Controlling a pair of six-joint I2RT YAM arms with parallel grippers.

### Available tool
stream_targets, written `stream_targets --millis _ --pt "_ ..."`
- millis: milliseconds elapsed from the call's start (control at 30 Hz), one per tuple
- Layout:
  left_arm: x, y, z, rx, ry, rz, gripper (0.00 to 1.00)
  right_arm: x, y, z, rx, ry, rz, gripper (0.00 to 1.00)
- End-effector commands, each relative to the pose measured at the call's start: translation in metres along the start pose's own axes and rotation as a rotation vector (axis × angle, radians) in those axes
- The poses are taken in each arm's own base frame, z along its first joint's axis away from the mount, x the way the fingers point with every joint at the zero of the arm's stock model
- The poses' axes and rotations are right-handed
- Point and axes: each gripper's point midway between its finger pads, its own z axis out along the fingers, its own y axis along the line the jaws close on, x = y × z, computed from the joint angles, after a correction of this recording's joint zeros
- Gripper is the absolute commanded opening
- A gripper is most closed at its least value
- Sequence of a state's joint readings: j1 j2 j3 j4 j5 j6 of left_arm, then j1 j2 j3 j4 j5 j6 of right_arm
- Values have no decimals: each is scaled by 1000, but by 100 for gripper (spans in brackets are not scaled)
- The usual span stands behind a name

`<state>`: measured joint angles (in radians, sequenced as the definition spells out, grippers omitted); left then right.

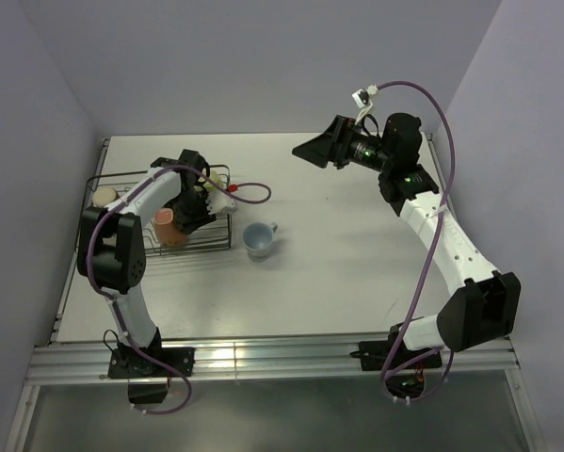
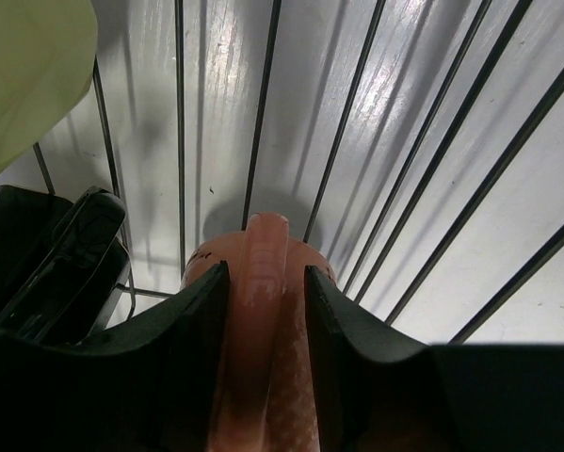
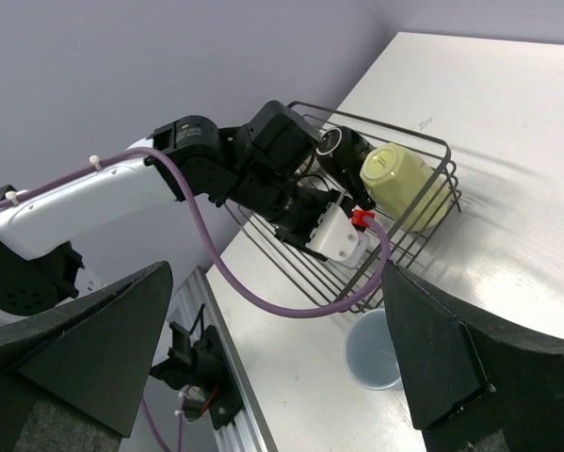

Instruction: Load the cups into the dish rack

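Observation:
The dish rack stands at the table's left. My left gripper reaches down into it, and its jaws stand slightly apart on either side of the handle of the pink cup, with a thin gap on the right. That pink cup rests in the rack. Beside it lie a black cup and a pale yellow cup. A light blue cup stands upright on the table just right of the rack. My right gripper hangs open high over the table's middle back, empty.
The rack's wires run over the white table top. A purple cable loops from the left wrist past the rack's right edge. The table's left edge lies close to the rack's left end.

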<state>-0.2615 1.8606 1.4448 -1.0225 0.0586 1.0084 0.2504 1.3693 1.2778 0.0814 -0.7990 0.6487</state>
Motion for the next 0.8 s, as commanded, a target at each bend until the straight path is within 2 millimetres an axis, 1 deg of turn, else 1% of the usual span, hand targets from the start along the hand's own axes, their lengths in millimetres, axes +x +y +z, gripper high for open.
stream_targets --millis 0,67,167,267,300,333,367,433,467,500,533,567,600,633,667,700,733,767 --pt "-14 7 -16 -29 -60 23 45 -19 16 -1 -37 -34 -63 100" --pt "-17 10 -22 -48 -74 22 47 -19 16 -1 -35 -34 -63 100" --pt "-25 17 -35 -81 -114 16 50 -19 15 -2 -32 -30 -73 100" --pt "-36 24 -55 -115 -166 11 52 -19 13 -2 -19 -25 -89 100" --pt "-42 27 -65 -131 -191 10 52 -19 12 -2 -13 -23 -94 100" --pt "-44 28 -74 -144 -205 5 53 -16 8 -3 3 -12 -102 100" --pt "-46 29 -80 -153 -216 4 55 -18 7 -3 8 -12 -118 100" --pt "-53 32 -102 -193 -260 4 57 -11 -3 -3 45 26 -137 100" --pt "-54 33 -108 -203 -269 -2 59 -9 -5 -4 50 40 -152 100" --pt "-57 34 -123 -233 -292 0 60 -10 -7 -4 53 52 -207 100" --pt "-59 34 -130 -241 -311 -7 60 -3 -12 -5 72 89 -199 100" --pt "-61 35 -138 -262 -329 -9 61 -5 -12 -5 81 97 -228 100" --pt "-64 36 -149 -285 -354 -11 61 -1 -18 -3 99 123 -239 100" --pt "-63 37 -163 -314 -388 -26 61 11 -28 -6 133 186 -271 100" --pt "-68 36 -173 -321 -438 -28 64 7 -26 -4 155 198 -317 99" --pt "-70 37 -183 -336 -471 -38 65 15 -34 -1 173 239 -330 99" --pt "-73 33 -196 -339 -527 -62 66 26 -41 -5 193 301 -359 98" --pt "-74 32 -203 -342 -556 -74 66 25 -43 -4 220 316 -408 97"
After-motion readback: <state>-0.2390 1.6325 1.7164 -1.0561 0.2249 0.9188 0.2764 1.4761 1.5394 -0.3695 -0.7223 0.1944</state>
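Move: The pink cup sits in the dish rack with its handle between my left fingers, its body some 4 cm to the left, 1 cm back and slightly lower. From this hand the green cup is about 8 cm ahead and 6 right, the black cup about 8 ahead and 4 left. The blue cup stands on the table some 18 cm right, 3 back and 4 lower; from my right hand it is about 14 cm left, 3 back and 33 below. My left hand, already slackened off the pink cup's handle, opens its fingers further and backs out: it eases forward and a little right, then climbs quickly, about 16 cm in all, clear of the handle and rack, its fingertips swinging forward and to the right. Late on, my open right hand rolls and dips its fingers nearly 20 degrees, sinking and edging forward about 2 cm each. ##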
